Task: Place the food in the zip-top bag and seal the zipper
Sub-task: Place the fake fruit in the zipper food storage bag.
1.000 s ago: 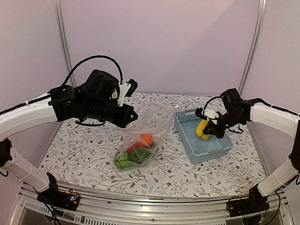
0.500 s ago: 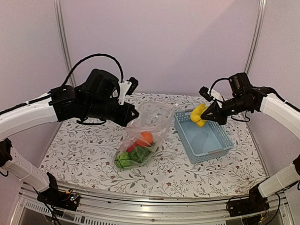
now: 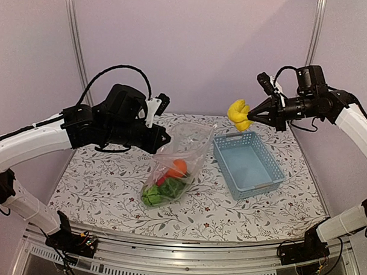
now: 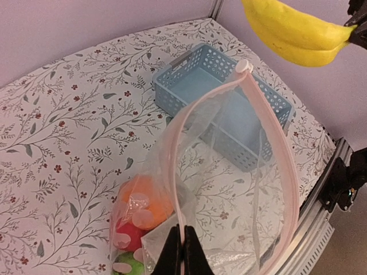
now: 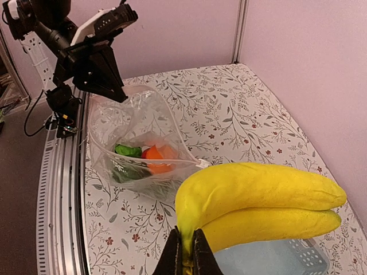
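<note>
The clear zip-top bag [image 3: 178, 158] stands open on the table, held up by my left gripper [image 4: 183, 247], which is shut on the pink zipper [image 4: 275, 143] strip at the mouth's near edge. Inside lie an orange [image 3: 179, 168], a pink-red fruit [image 4: 131, 236] and green food [image 3: 160, 193]. My right gripper [image 3: 252, 116] is shut on the stem of the yellow bananas [image 3: 238, 114], held high above the far end of the basket, to the right of the bag. The right wrist view shows the bananas [image 5: 258, 203] close up and the bag [image 5: 137, 143] beyond.
A light-blue plastic basket [image 3: 276, 171] sits to the right of the bag with nothing in it. Upright frame posts [image 3: 75, 46] stand at the back corners. A metal rail [image 3: 185, 267] runs along the table's near edge.
My right gripper has lifted the bananas out of the basket and carried them up and slightly left. The left arm and the bag have stayed in place.
</note>
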Robot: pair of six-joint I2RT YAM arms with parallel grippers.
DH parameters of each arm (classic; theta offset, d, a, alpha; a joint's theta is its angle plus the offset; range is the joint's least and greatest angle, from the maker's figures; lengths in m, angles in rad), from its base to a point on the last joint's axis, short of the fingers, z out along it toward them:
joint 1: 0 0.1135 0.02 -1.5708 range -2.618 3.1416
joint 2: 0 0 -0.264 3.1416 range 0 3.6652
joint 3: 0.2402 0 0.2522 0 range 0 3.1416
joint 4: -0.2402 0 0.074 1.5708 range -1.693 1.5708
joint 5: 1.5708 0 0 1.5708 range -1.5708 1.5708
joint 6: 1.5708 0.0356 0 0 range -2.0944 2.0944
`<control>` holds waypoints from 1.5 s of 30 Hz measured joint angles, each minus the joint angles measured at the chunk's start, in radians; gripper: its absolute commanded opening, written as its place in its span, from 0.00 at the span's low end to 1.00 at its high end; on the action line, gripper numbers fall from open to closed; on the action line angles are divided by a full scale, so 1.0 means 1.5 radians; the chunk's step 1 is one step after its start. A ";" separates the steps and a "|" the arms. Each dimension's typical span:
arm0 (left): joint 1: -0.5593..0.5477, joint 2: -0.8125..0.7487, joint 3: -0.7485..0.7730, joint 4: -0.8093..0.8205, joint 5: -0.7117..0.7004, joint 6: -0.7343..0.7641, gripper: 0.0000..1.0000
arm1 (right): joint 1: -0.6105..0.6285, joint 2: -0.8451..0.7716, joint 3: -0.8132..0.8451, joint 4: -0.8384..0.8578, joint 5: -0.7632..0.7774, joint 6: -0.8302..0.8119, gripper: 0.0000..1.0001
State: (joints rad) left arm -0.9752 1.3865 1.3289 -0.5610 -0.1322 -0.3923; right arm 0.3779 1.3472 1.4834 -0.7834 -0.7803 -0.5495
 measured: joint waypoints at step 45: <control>0.000 0.004 0.003 0.037 -0.020 -0.008 0.00 | 0.112 0.016 -0.137 0.703 -0.399 0.813 0.00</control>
State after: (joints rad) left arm -0.9752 1.3922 1.3327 -0.5049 -0.1627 -0.4046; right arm 0.5465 1.3712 1.2781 0.2707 -1.3792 0.6693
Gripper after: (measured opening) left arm 0.005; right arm 0.041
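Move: The bag's open mouth, where the bananas gripped by the right hand are bound, lies some 19 cm to this hand's left, level with it fore and aft and about 11 cm lower. The orange in the bag is about 24 cm left, 2 cm ahead and 25 cm down. The emptied basket sits roughly 3 cm ahead, 3 cm right and 26 cm down. From the left hand, the mouth's middle is about 8 cm right, 3 cm ahead and 4 cm lower. Back and up first, the right hand rises about 9 cm while keeping its grip on the banana ends, then carries on left and back at nearly that height, ending some 7 cm farther left on the bag's side. Its wrist turns about 50 degrees, swinging the fingers from left-and-down to level, pointing left and slightly back. The left fingers stay shut on the bag's rim. ##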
